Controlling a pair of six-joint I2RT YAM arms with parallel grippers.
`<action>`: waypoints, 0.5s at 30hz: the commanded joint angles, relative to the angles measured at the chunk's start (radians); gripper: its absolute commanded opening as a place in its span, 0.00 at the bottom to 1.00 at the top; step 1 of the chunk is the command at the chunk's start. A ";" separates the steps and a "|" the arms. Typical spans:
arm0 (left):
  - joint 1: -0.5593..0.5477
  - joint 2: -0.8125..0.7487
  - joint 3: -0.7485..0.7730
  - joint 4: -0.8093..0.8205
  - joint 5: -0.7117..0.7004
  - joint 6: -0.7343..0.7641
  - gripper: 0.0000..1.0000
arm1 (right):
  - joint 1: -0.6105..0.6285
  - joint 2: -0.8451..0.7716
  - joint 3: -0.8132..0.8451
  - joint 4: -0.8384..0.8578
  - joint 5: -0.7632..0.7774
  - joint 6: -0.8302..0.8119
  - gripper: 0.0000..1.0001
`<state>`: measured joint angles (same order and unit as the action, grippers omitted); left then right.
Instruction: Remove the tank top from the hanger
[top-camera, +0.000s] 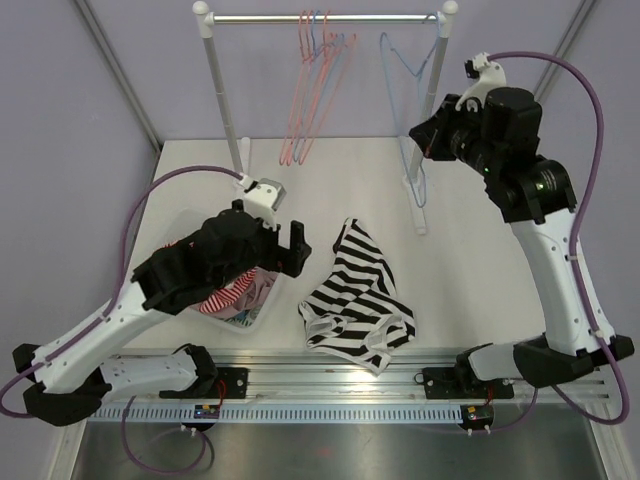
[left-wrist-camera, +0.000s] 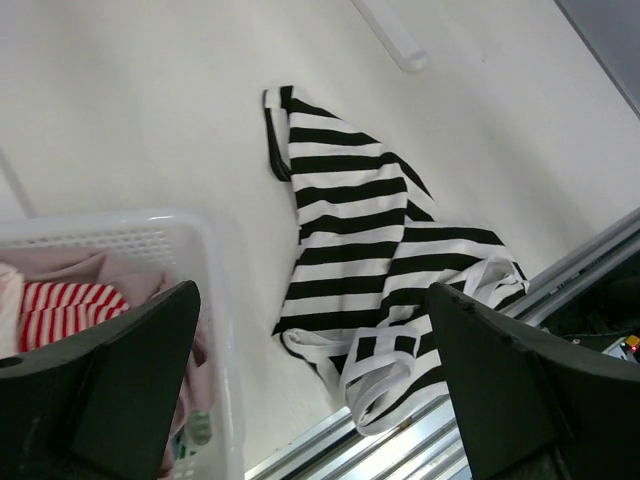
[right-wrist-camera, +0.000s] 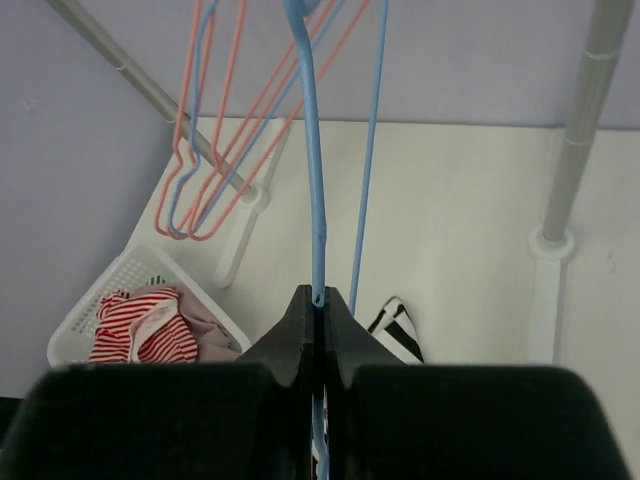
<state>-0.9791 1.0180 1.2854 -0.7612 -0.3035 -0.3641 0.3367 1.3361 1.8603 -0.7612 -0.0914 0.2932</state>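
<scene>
The black-and-white striped tank top (top-camera: 357, 297) lies crumpled flat on the table, off the hanger; it also shows in the left wrist view (left-wrist-camera: 380, 270) and as a corner in the right wrist view (right-wrist-camera: 398, 330). The bare blue hanger (top-camera: 408, 120) hangs from the rail at the right end. My right gripper (top-camera: 424, 137) is shut on the hanger's wire (right-wrist-camera: 316, 180), which runs up from between the pressed jaws (right-wrist-camera: 320, 298). My left gripper (top-camera: 296, 246) hovers over the table between the basket and the tank top, jaws wide open (left-wrist-camera: 310, 300) with nothing between them.
A white basket (top-camera: 262, 315) with red-striped and pink clothes stands under the left arm. Several pink and blue hangers (top-camera: 318, 90) hang mid-rail on the white rack (top-camera: 222, 90). Its right post foot (top-camera: 420, 215) stands behind the tank top. A metal rail (top-camera: 330, 385) edges the front.
</scene>
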 joint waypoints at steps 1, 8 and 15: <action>-0.004 -0.087 0.031 -0.113 -0.138 0.033 0.99 | 0.071 0.101 0.157 -0.021 0.137 -0.045 0.00; -0.004 -0.268 -0.086 -0.106 -0.287 0.112 0.99 | 0.133 0.391 0.517 -0.122 0.281 -0.049 0.00; 0.003 -0.380 -0.199 -0.001 -0.375 0.139 0.99 | 0.188 0.616 0.793 -0.181 0.360 -0.042 0.00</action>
<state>-0.9798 0.6556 1.1252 -0.8536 -0.5995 -0.2573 0.5037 1.8969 2.5549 -0.9241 0.2001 0.2615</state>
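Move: The rod spot for the blue hanger's hook lies about 26 cm ahead of the right hand, 8 cm left and 12 cm above. The hung hangers are some 12 cm left of that spot, and the right-hand post 14 cm right of it. From the left hand, the basket is about 20 cm left, 8 cm ahead and 27 cm below, and the striped tank top 14 cm right, 3 cm ahead and 30 cm below. The emptied blue hanger, still pinched by its near arm in the shut right fingers, is carried forward about 10 cm and left 6 or 7, in a shallow arc up and down again, bringing its hook to the rod beside the hung hangers. Meanwhile the left hand, open and empty, swings about 12 cm left, away from the tank top towards the basket, turning counter-clockwise and tipping its fingers up some 10 degrees. ##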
